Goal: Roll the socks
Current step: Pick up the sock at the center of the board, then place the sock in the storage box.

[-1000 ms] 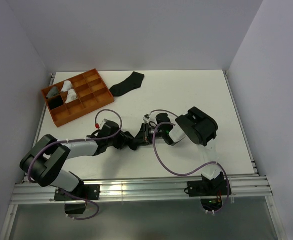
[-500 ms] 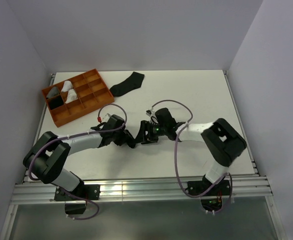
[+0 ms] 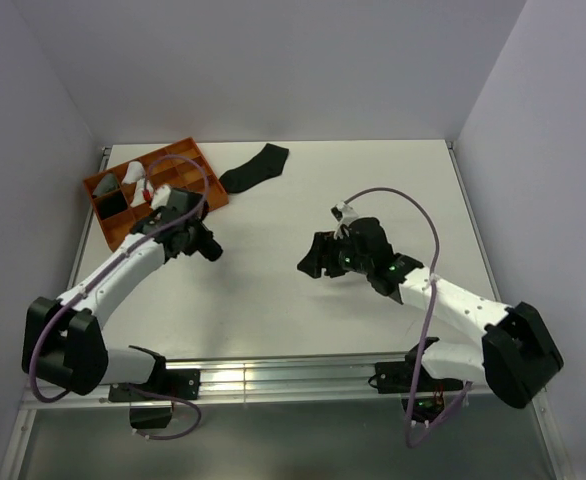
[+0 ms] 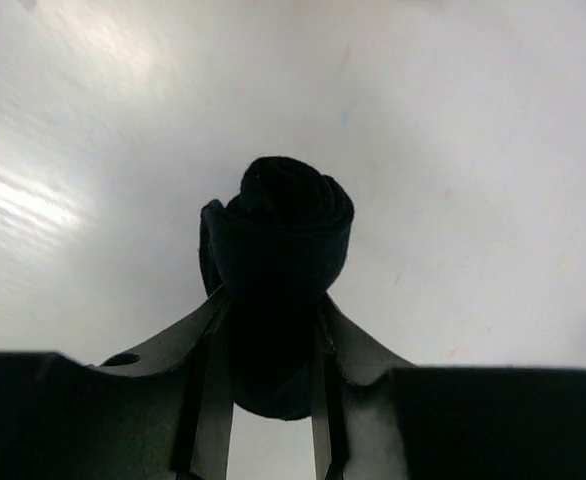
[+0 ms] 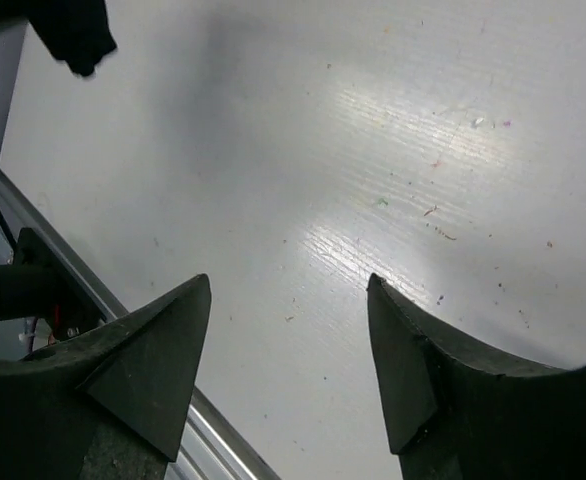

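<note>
A black sock, rolled into a tight bundle (image 4: 285, 228), sits between the fingers of my left gripper (image 4: 273, 335), which is shut on it. From above, that gripper (image 3: 206, 249) hangs over the table just right of the orange tray (image 3: 108, 226). A second black sock (image 3: 254, 167) lies flat and unrolled at the back of the table. My right gripper (image 3: 310, 264) is at mid-table, open, with nothing between its fingers (image 5: 178, 330); only bare table shows in the gap.
The orange tray holds white (image 3: 138, 176), grey (image 3: 105, 185) and black rolled socks in its left compartments. A metal rail (image 3: 273, 378) runs along the near edge. White walls close in the table on three sides.
The right gripper opened, let go of the sock and drew back to the right. The left gripper carried the rolled sock left and back toward the orange tray.
</note>
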Action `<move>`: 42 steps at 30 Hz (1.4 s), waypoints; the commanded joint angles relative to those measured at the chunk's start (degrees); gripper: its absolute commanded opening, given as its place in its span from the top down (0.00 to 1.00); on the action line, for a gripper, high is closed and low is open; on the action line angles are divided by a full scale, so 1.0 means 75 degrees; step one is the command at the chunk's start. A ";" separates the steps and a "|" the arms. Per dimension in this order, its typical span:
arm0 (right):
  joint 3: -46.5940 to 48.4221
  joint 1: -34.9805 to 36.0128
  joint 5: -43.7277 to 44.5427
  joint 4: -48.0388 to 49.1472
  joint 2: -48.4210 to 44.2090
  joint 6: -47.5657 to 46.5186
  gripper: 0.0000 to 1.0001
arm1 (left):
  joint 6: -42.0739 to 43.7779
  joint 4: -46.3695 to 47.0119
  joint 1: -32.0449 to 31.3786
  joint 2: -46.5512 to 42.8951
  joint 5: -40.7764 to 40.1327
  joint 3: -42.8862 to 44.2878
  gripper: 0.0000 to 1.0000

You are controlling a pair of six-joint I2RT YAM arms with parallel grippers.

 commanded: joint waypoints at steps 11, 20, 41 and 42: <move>-0.1176 -0.0036 0.0300 0.1680 -0.1613 -0.0415 0.26 | 0.3353 -0.0007 0.3843 0.0158 0.0436 0.1843 1.00; -0.1411 0.0514 0.0850 0.1845 -0.1930 -0.0778 0.26 | 0.6154 0.1761 0.4607 0.1110 0.0473 0.1986 1.00; -0.1423 0.1253 0.1893 0.1728 -0.2024 -0.1211 0.27 | 0.9496 0.1401 0.5439 0.2434 0.4000 0.2582 1.00; -0.1411 0.1276 0.1917 0.1716 -0.2012 -0.1235 0.27 | 0.9554 0.1330 0.5522 0.2481 0.4094 0.2548 1.00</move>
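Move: In the left hand is the rolled sock. The empty front-left compartment of the wooden box lies about 26 cm to that hand's left, some 13 cm ahead and 10 cm below. The black sock in the box sits roughly 8 cm beyond that compartment and 3 cm farther left; the nearer white sock is 13 cm beyond it and 5 cm to its right. From the empty right hand, the compartment is some 48 cm left, 15 cm ahead, 12 cm below. Carrying the pinched rolled sock, the left hand sweeps some 23 cm left and 11 cm forward to above the box's front-left part. It first rises about 7 cm, then sinks back about 5 cm; its left side rolls up about 35 degrees, then it turns clockwise. The open right hand, touching nothing, lifts about 3 cm and tips its fingers up. ##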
